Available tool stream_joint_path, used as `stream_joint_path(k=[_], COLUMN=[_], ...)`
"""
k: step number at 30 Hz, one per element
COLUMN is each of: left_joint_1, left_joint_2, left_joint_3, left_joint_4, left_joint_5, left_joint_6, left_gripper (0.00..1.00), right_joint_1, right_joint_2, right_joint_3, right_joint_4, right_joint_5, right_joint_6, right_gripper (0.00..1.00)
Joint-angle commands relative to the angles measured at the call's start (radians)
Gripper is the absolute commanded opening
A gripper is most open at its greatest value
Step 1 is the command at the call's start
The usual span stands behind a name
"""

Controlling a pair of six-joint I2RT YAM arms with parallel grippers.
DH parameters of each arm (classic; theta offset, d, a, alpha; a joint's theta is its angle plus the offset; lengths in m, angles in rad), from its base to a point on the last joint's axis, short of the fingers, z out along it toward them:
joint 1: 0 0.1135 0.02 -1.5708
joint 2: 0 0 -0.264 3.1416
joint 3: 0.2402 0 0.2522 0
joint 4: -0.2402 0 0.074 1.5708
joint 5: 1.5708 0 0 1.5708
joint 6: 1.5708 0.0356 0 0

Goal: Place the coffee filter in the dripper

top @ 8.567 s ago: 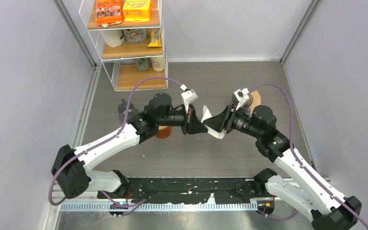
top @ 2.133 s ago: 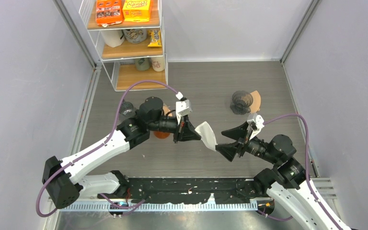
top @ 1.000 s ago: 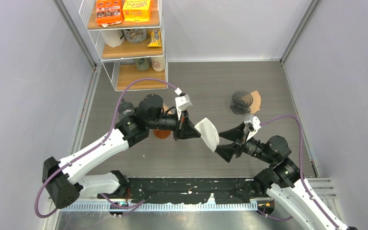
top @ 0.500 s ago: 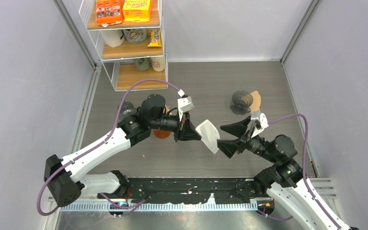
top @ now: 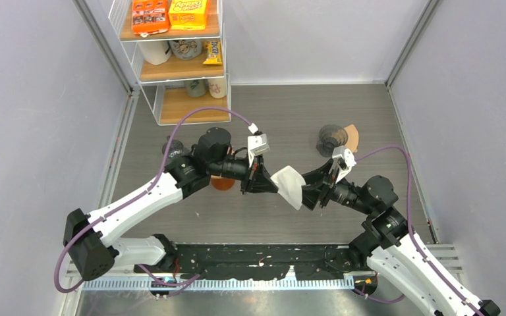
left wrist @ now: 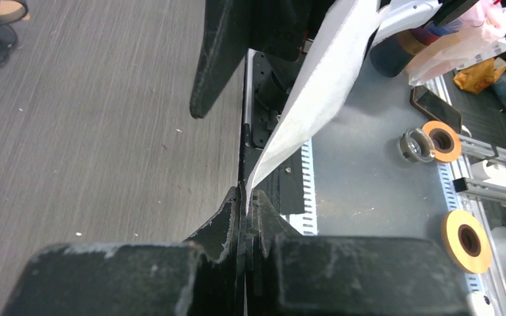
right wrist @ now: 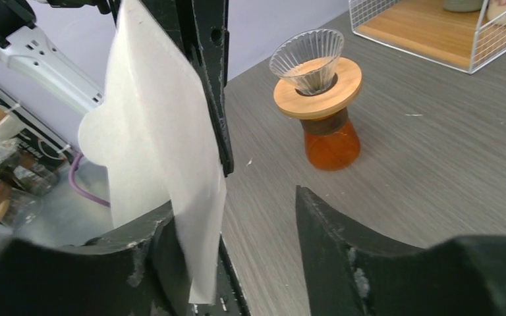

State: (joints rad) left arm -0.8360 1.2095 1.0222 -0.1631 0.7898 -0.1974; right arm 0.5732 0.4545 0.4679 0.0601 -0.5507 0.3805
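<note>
The white paper coffee filter (top: 288,186) hangs in the air mid-table, pinched at one corner by my left gripper (top: 263,181), which is shut on it (left wrist: 246,194). From the right, my right gripper (top: 309,191) straddles the filter's other edge. In the right wrist view the filter (right wrist: 151,125) leans on the left finger while the right finger stands well apart, so the right gripper (right wrist: 237,201) is open. The glass dripper (right wrist: 306,62) sits on a wooden collar atop an orange carafe (right wrist: 329,141). From above it is mostly hidden under my left arm (top: 223,183).
A wire shelf (top: 174,59) with boxes and cups stands at the back left. A dark dripper (top: 331,139) with a brown disc sits at the back right. A black mat (top: 257,260) lines the near edge, with tape rolls (left wrist: 464,240) beyond it.
My right gripper has slid left onto the filter's free edge and its jaws have narrowed around it. The left gripper keeps its hold, shifted slightly right.
</note>
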Motion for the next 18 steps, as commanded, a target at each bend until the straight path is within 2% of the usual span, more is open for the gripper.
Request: stream_joint_path(k=[1,2,8,11,15,18], left_joint_1=[-0.002,-0.002,0.0,0.0,0.002,0.006], left_joint_2=[0.011,0.014,0.014,0.01,0.009,0.014], left_joint_3=[0.074,0.078,0.085,0.086,0.085,0.084], left_joint_4=[-0.031,-0.037,-0.043,-0.04,-0.034,-0.028], left_joint_5=[0.006,0.003,-0.02,-0.022,-0.038,-0.037], left_joint_6=[0.066,0.069,0.084,0.087,0.086,0.073], left_gripper=[0.0,0.0,0.0,0.0,0.0,0.06], right_joint_1=[0.004,0.004,0.004,0.004,0.004,0.004], right_joint_2=[0.006,0.008,-0.006,-0.017,-0.032,-0.045], right_joint_3=[0.05,0.05,0.048,0.046,0.043,0.041], right_joint_4=[0.063,0.063,0.057,0.061,0.067,0.069], right_joint_5=[-0.039,-0.041,-0.058,-0.079,-0.078,-0.066], right_joint_6=[0.009,0.006,0.0,-0.001,0.005,0.01], right_gripper=[0.54,0.48,0.31,0.09,0.05,0.05])
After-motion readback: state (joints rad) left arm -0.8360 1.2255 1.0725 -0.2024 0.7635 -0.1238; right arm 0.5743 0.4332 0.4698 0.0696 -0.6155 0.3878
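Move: The paper filter hangs from the left fingertips, its middle about 4 cm to that hand's right, 1 cm ahead and level. From the right hand it lies some 5 cm left and 1 cm ahead, its near edge between the open fingers. The dripper on its carafe stands about 27 cm left of the right hand, 14 cm ahead and 12 cm lower; the smoked glass pitcher is about 13 cm right, 22 cm ahead and 22 cm lower. Shut the right gripper from a bit over half open and pinch the filter's near edge between the fingertips, drawing that hand back about 1.5 cm with a slight counter-clockwise turn as it closes. Keep the left fingers shut on the opposite side of the paper, easing that hand forward and a little up by roughly 1 cm. ##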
